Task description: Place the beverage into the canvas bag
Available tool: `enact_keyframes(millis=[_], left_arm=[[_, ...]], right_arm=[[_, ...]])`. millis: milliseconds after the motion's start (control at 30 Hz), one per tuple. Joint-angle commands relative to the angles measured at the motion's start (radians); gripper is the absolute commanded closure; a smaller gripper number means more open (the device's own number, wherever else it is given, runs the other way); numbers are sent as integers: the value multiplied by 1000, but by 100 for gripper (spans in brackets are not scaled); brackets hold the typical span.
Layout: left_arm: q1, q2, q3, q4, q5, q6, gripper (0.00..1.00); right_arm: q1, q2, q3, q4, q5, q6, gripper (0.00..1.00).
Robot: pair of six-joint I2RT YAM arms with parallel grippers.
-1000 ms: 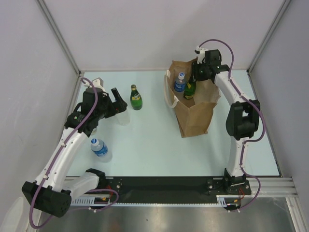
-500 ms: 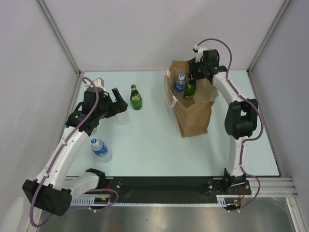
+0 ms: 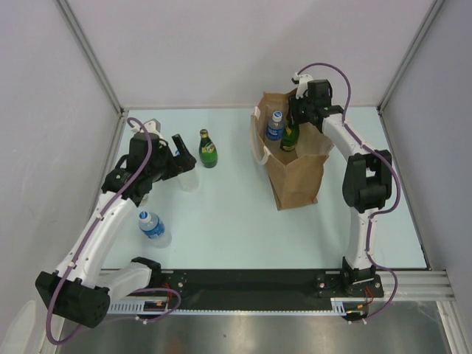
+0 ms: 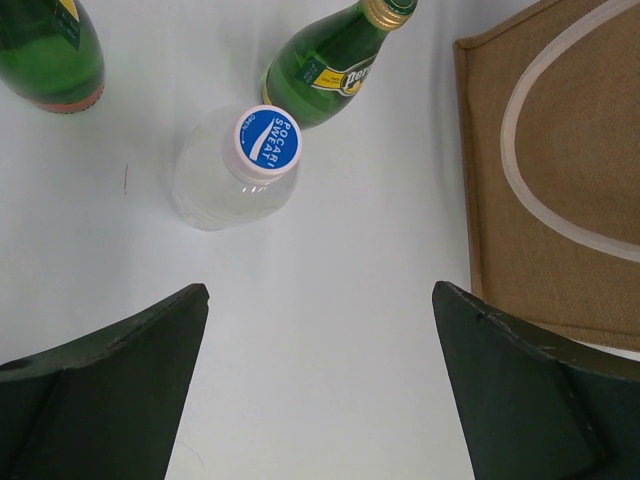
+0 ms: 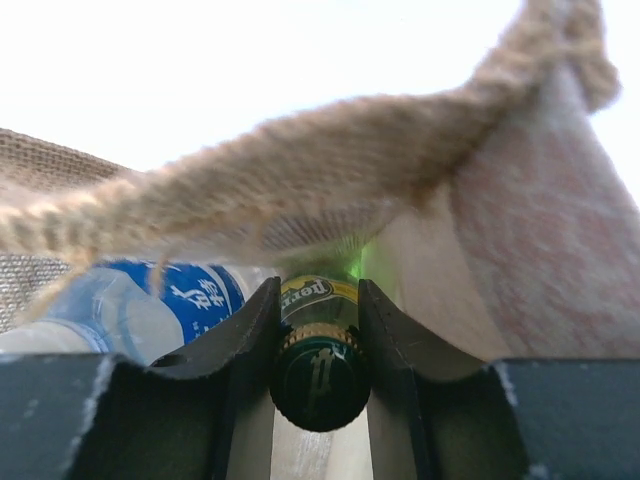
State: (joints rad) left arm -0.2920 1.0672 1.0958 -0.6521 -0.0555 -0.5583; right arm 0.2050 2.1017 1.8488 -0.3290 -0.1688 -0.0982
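The tan canvas bag (image 3: pixel 299 173) stands open at the back right, white handle on its left side. Inside it a green glass bottle (image 3: pixel 289 136) leans next to a blue-labelled water bottle (image 3: pixel 274 124). My right gripper (image 3: pixel 298 112) reaches over the bag's rim and is shut on the green bottle's neck, just under its cap (image 5: pixel 320 385), with a finger (image 5: pixel 250 330) pressed on each side. The bag's frayed rim (image 5: pixel 330 180) hangs across the right wrist view. My left gripper (image 3: pixel 182 150) hovers open over the table, nothing between its fingers (image 4: pixel 120 360).
A green bottle (image 3: pixel 208 149) stands on the table left of the bag. A clear bottle with a blue cap (image 4: pixel 250 165) stands below my left gripper. Another water bottle (image 3: pixel 153 227) stands nearer the front left. Grey walls enclose the table.
My right gripper has shifted slightly left over the bag with the green bottle, and its fingers have narrowed on the neck. The left arm has barely moved.
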Motion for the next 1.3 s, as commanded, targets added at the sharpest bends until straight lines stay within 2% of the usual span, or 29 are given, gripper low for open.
enact_keyframes(millis=[0,167,467,533,567,633,667,767,867,1267], left_arm=[[7,-1,21,35,16,-5,0],[7,0,18,37,17,-6,0],[7,2,19,35,16,-9,0],[7,8,21,35,20,-8,0],[7,10,22,37,22,-6,0],[7,14,27,35,25,-6,0],[8,14,27,35,28,-6,0],[7,11,29,35,26,-8,0],[7,7,24,35,28,-8,0],[7,0,24,45,37,-14,0]], right_arm=[[16,-20,-26,125,49,-105,91],[36,-17,-39,212,89,-196,96],[48,-23,-83,306,121,-322,96],[48,-14,-76,286,120,-322,92],[48,-6,-71,272,121,-313,79],[43,-5,-72,265,111,-301,64],[42,-6,-72,260,104,-293,52],[33,-23,-76,254,88,-267,43],[22,-49,-71,242,71,-242,39],[-3,-207,-68,165,-83,-150,38]])
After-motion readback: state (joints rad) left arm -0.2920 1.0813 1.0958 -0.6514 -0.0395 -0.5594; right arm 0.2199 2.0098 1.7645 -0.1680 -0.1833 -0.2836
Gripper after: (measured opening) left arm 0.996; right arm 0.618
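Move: The green bottle is still gripped by its neck in the right hand, its middle about 3 cm back, 1 cm left and 8 cm down. It goes to the canvas bag's far end; the bag's middle is some 12 cm back, 2 cm right and 7 cm lower. The blue-capped water bottle stands 6 cm left, 1 cm ahead and 7 cm lower. From the left hand, the green bottle is about 23 cm ahead, 34 cm right and 15 cm down. Keep the right gripper on the green bottle's neck and swing it about 3 cm left and a little forward, towards the water bottle, tilting the fingertips upward and turning the wrist left, some 15 degrees in all. Then open the fingers to let go of the neck, shift back right about 2 cm, and lift straight up roughly 4 cm. ##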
